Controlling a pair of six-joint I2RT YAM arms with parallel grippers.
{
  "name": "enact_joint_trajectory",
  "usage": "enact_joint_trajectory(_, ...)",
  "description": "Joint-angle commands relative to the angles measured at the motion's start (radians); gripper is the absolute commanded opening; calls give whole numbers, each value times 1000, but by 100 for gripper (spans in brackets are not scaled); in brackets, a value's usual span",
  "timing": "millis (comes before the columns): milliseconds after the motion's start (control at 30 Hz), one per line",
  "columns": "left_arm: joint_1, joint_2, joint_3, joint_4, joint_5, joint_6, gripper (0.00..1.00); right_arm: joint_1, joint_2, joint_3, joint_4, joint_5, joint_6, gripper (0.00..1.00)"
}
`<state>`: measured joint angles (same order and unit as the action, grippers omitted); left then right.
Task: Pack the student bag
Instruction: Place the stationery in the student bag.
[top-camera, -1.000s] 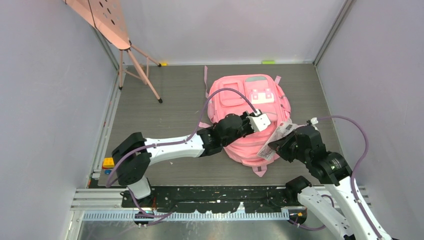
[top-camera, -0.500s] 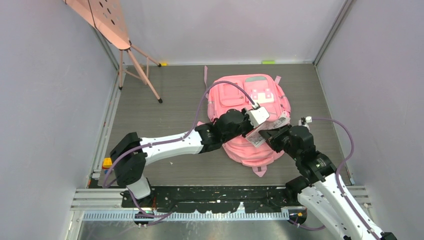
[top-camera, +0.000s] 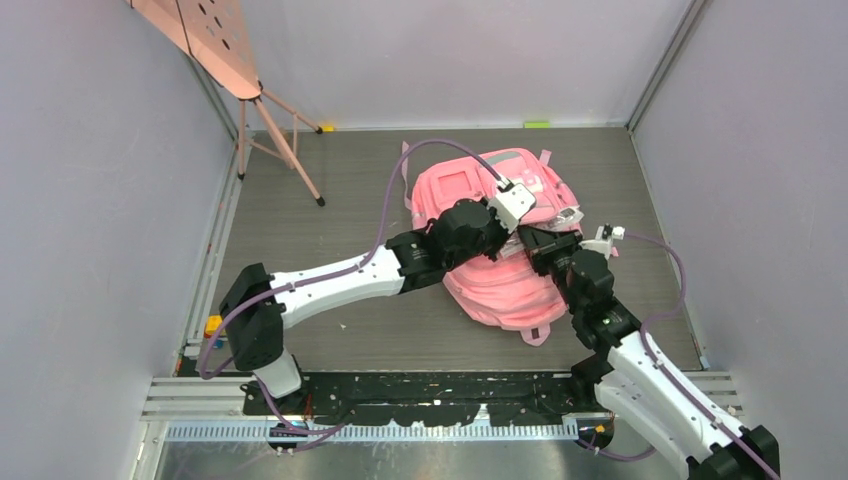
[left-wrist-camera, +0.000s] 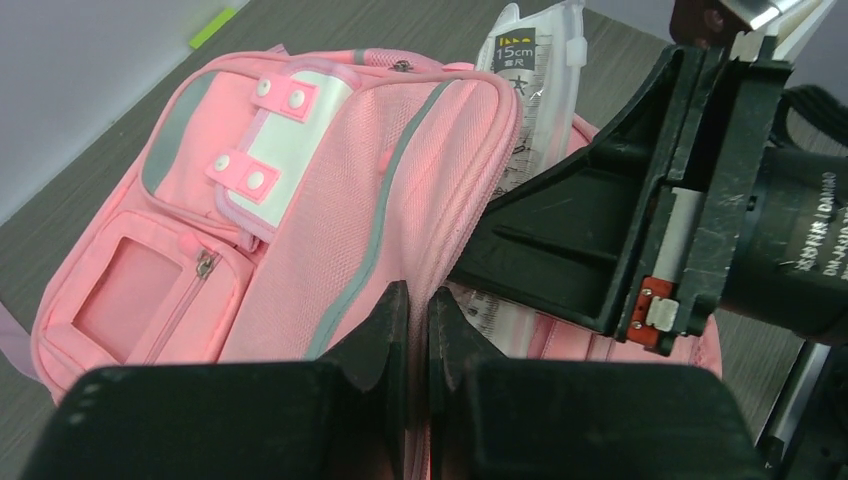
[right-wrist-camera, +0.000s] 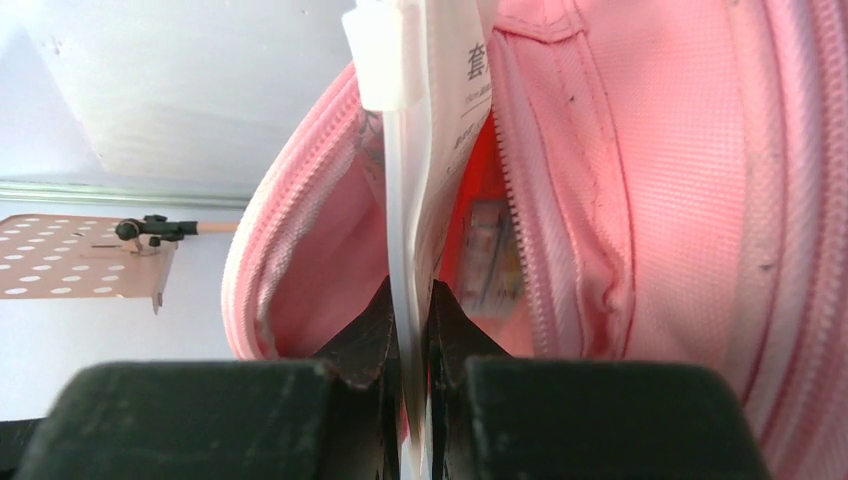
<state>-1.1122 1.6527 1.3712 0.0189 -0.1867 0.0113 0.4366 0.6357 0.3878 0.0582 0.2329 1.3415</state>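
Observation:
The student bag (top-camera: 455, 185), a pink backpack, lies mid-table with its main opening pulled apart. My left gripper (top-camera: 515, 243) is shut on the pink fabric rim of that opening (left-wrist-camera: 418, 310) and holds it up. My right gripper (top-camera: 537, 242) is shut on a flat clear plastic packet (right-wrist-camera: 430, 120) with a ruler inside. In the left wrist view the packet (left-wrist-camera: 530, 80) shows a 15cm label and runs along the bag's side panel. In the right wrist view the packet points into the open pink mouth of the bag (right-wrist-camera: 650, 200). A small item lies blurred inside.
A pink perforated board on a tripod stand (top-camera: 265, 120) stands at the back left. Small yellow and blue blocks (top-camera: 215, 325) lie by the left wall near my left arm's base. Grey walls close in three sides; a green tape mark (top-camera: 537, 124) sits at the back edge.
My right arm has swung left and forward, carrying the packet from beside the bag to its opening. My left gripper has held the bag's rim roughly in place; the bag has shifted a little.

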Motion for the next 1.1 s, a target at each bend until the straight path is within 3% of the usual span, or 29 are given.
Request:
enact_joint_trajectory(0,-9,-52,88,55,75,-92,0,-2,90,-4,388,94,-47,0)
enact_joint_trajectory(433,31,-28,114,-2,155,-118,0,3,465,145,335,189,-131,1)
enact_joint_trajectory(567,35,-21,106,-3,158,-144,0,5,557,227,253,179,-217,14)
enact_joint_trajectory(733,79,-29,80,-12,150,-222,0,5,551,227,140,209,-226,49)
enact_joint_trajectory(800,101,-34,62,-5,150,-247,0,5,515,203,102,215,-220,58)
enact_joint_trajectory(1067,135,-48,42,-13,154,-235,0,5,344,140,-23,155,-250,76)
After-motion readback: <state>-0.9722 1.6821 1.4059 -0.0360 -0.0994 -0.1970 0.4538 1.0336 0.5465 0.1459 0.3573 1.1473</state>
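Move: The right hand, already holding the stationery set, has the inside of the student bag's open compartment about 7 cm ahead, 3 cm left and 4 cm below. The flap edge is roughly 3 cm left, 1 cm back and 5 cm above; the white card pouch lies some 10 cm ahead, level sideways, slightly below. From the left hand, already pinching that edge, the compartment is about 8 cm straight ahead and 9 cm below. Right hand pushes stationery about 8 cm forward into the bag, opens and backs off; left draws flap forward. ##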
